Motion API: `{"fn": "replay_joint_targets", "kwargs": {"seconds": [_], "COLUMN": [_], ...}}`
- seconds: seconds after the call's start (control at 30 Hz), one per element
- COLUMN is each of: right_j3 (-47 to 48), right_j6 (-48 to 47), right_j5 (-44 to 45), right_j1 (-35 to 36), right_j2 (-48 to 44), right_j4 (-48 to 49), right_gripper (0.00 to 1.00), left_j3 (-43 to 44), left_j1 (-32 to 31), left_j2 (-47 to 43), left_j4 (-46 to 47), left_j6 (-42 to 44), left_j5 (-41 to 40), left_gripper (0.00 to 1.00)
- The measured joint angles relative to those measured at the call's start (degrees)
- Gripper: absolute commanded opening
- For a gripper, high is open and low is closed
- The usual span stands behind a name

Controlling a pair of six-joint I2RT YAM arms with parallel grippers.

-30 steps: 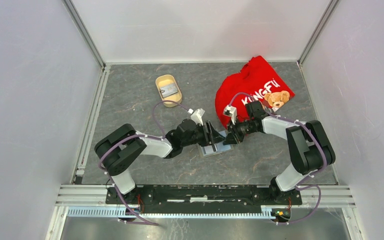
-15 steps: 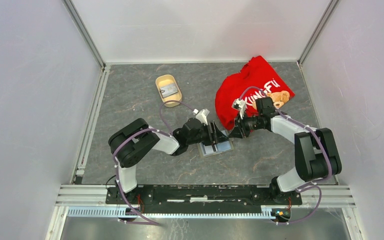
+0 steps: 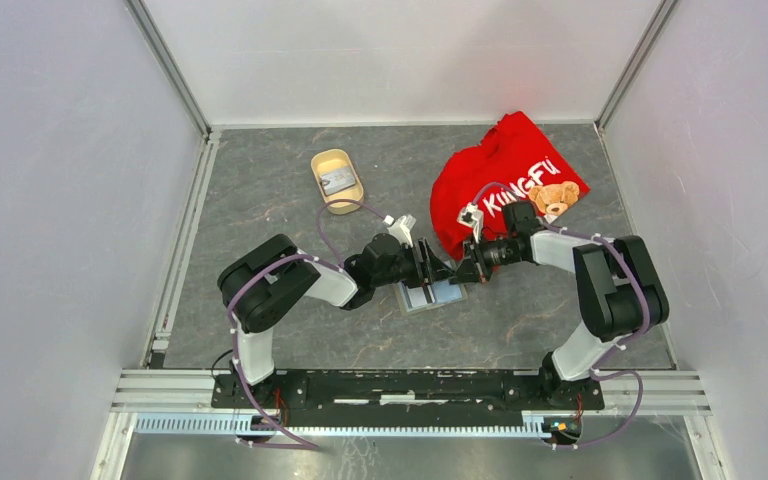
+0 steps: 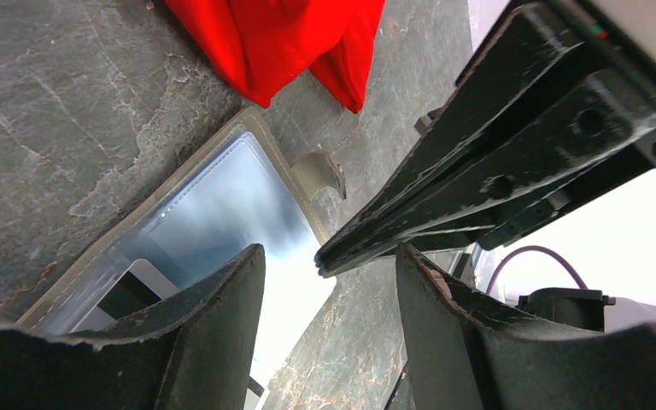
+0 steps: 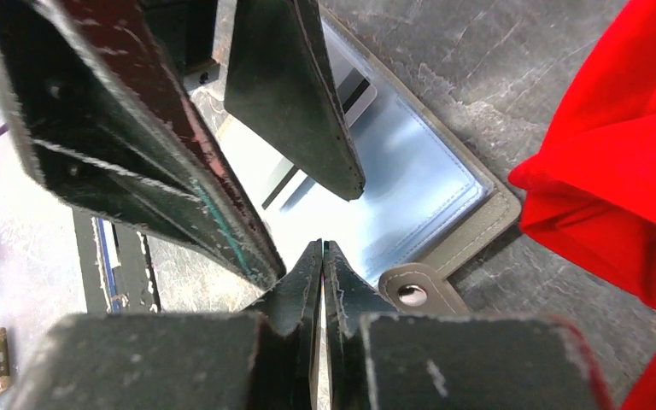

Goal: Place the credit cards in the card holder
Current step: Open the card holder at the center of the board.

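Note:
The grey card holder (image 3: 432, 294) lies open on the table, its pale shiny pocket (image 4: 222, 213) facing up. A pale credit card with a dark stripe (image 5: 354, 90) sits inside the pocket. Another grey card (image 3: 337, 180) lies in the beige tray. My left gripper (image 3: 426, 265) is open above the holder, one finger (image 5: 295, 102) over the pocket and the other (image 5: 137, 145) beside it. My right gripper (image 5: 322, 249) is shut with nothing seen between its fingers. Its tip is at the holder's right edge next to the snap tab (image 5: 410, 295), between the left fingers (image 4: 213, 325).
A red shirt (image 3: 505, 180) with a bear print lies at the back right, its hem close to the holder (image 5: 615, 171). The beige oval tray (image 3: 352, 200) stands at the back, left of centre. Grey walls surround the table.
The right gripper drew back towards the shirt, then returned to the holder's right edge and closed. The left arm shifted slightly and its gripper stayed open over the holder.

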Motion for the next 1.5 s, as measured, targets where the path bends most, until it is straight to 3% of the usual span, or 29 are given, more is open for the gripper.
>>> {"fn": "replay_joint_targets", "kwargs": {"seconds": [0.37,0.7,1.0,1.2,1.37,1.43,1.5], "right_j3": [-0.1,-0.1,-0.1,0.0,0.3,0.3,0.2], "right_j6": [1.8,2.2,-1.0,-7.2,-11.2,-11.4,-11.3], "right_j5": [6.5,6.6,3.7,-0.8,0.4,3.5,6.4], "right_j1": [1.9,1.9,2.3,2.3,2.3,2.3,2.3], "right_j2": [3.3,3.3,2.1,-2.7,-7.9,-10.0,-11.4], "right_j4": [0.0,0.1,-0.6,-3.8,-5.6,-5.1,-4.2], "right_gripper": [0.06,0.07,0.22,0.25,0.3,0.35,0.37], "left_j3": [-1.5,-4.2,-5.2,-5.2,-5.2,-5.1,-4.9], "left_j1": [0.7,1.0,1.0,1.0,1.3,1.4,1.5], "left_j2": [-0.5,-3.4,-8.2,-9.9,-16.1,-21.1,-26.4], "left_j4": [0.2,-2.5,-8.8,-11.7,-16.7,-20.0,-23.1], "left_j6": [0.0,0.1,1.8,3.8,7.6,10.7,14.0], "left_j5": [-0.2,-1.1,-3.0,-3.5,-4.9,-6.6,-8.9], "left_gripper": [0.64,0.64,0.64,0.64,0.65,0.68,0.79]}}
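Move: The open card holder's middle lies about 3 cm back, 3 cm left and 4 cm below the left hand; its striped card is some 5 cm left, 3 cm back of that hand. From the right hand, the holder's middle is about 2 cm back, 6 cm left and 4 cm below, with the snap tab roughly 1 cm ahead and 1 cm right. The red shirt's middle lies about 10 cm right, 19 cm ahead of the right hand. Downward first, the nearly shut right fingertips dip about 3 cm towards the holder's snap side and stay there. Meanwhile the left hand, fingers still open and its lower finger on the pocket, travels left across the holder towards its left side, sinking slightly. Both then rise clear, the left about 7 cm and still moving left, the right about 6 cm, rolling some 20 degrees and parting its fingers. ##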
